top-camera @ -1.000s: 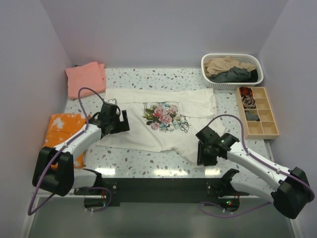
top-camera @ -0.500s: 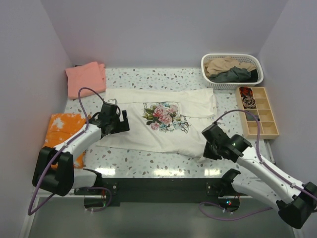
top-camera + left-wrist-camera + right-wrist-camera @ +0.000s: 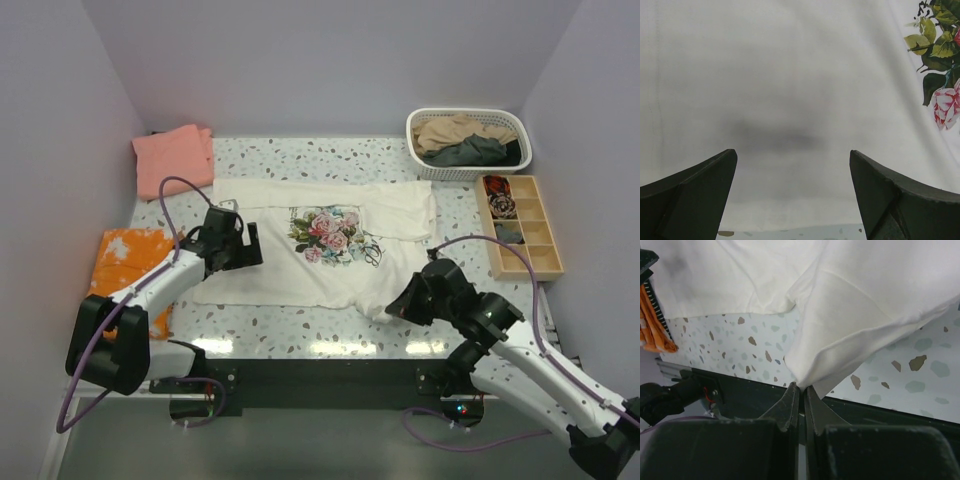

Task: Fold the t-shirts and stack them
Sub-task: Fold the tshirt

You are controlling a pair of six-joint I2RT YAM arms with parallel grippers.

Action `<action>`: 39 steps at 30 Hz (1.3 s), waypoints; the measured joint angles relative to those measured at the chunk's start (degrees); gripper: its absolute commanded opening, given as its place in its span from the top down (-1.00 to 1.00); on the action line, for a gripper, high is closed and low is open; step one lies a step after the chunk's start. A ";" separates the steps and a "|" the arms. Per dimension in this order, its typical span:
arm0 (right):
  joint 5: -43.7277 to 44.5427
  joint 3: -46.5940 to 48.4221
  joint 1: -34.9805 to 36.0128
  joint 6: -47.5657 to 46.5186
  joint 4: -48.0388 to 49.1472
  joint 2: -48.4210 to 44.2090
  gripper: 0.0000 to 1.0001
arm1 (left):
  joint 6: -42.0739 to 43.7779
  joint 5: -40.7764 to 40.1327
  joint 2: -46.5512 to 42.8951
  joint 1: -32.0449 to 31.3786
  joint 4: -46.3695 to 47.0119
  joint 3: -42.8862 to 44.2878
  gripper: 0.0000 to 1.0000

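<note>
The cream t-shirt [image 3: 300,250] with the pink-rose print lies spread on the table's middle. My left gripper [image 3: 232,245] is open, low over the shirt's left part; its fingers [image 3: 695,185] frame plain cream cloth [image 3: 790,100]. My right gripper [image 3: 400,305] is shut on the shirt's near right corner [image 3: 820,355] and holds it well above the table near the front edge. A salmon-pink t-shirt [image 3: 175,158] lies folded at the back left. Tan and dark grey t-shirts [image 3: 465,142] fill the basket.
A white basket [image 3: 515,125] stands at the back right. A wooden compartment tray [image 3: 520,225] sits at the right edge. An orange-and-white cloth [image 3: 130,260] lies at the left edge. The black front rail [image 3: 320,375] runs below the table.
My right gripper, shut on the shirt's corner, has risen and turned, pulling the near right corner with it. The left arm has not moved.
</note>
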 measured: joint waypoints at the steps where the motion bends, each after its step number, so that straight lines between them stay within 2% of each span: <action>1: -0.61 -0.02 0.00 0.09 0.50 0.42 1.00 | 0.00 0.13 0.09 0.00 0.00 0.00 -1.00; 12: -2.86 -0.02 0.00 5.35 -0.04 1.42 1.00 | 0.00 1.03 0.24 0.00 0.20 0.00 -1.00; 13: -2.60 0.00 0.00 5.60 -0.74 1.44 0.92 | 0.00 1.11 0.24 0.00 0.24 0.00 -1.00; 17: 2.75 3.98 0.00 4.50 -9.49 4.61 0.26 | 0.02 1.70 0.31 0.00 0.37 0.00 -1.00; 18: 4.79 5.92 0.00 3.93 -12.28 6.10 0.18 | 0.02 1.81 0.33 0.00 0.39 0.00 -1.00; 26: 20.41 16.55 0.00 -0.39 -23.56 11.67 0.13 | 0.28 1.79 0.37 0.00 0.35 0.00 -1.00; 29: 22.23 17.92 0.00 -3.87 -21.97 15.12 0.13 | 0.44 1.77 0.37 0.00 0.35 0.02 -1.00; 33: 23.41 17.88 0.00 -8.68 -15.69 21.49 -0.06 | 0.42 2.12 0.50 0.00 0.50 0.85 -1.00; 39: 29.09 23.82 -0.63 -17.55 -5.18 37.73 -0.08 | 0.39 1.57 6.14 0.00 4.74 7.56 -1.00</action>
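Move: The right gripper already holds the t-shirt's near-right corner some 8 cm above the table; the bare table spot where the corner is to lie is about 5 cm back of it and 8 cm down. From this gripper, the rose print lies about 15 cm ahead and 12 cm left, the folded right flap 20 cm ahead and 3 cm right. From the left gripper, the t-shirt's far edge is about 14 cm straight ahead, the rose print 3 cm ahead and 14 cm right, both some 2 cm lower. Let go of the t-shirt corner: hold the right gripper nearly in place, then open its fingers to about half while swinging it some 9 cm right and a little up. Then send it about 10 cm forward over the shirt, sinking slightly and easing left, with the wrist rolling some 40 degrees until the fingers point mostly down. At the end start the open left gripper forward and slightly up. ##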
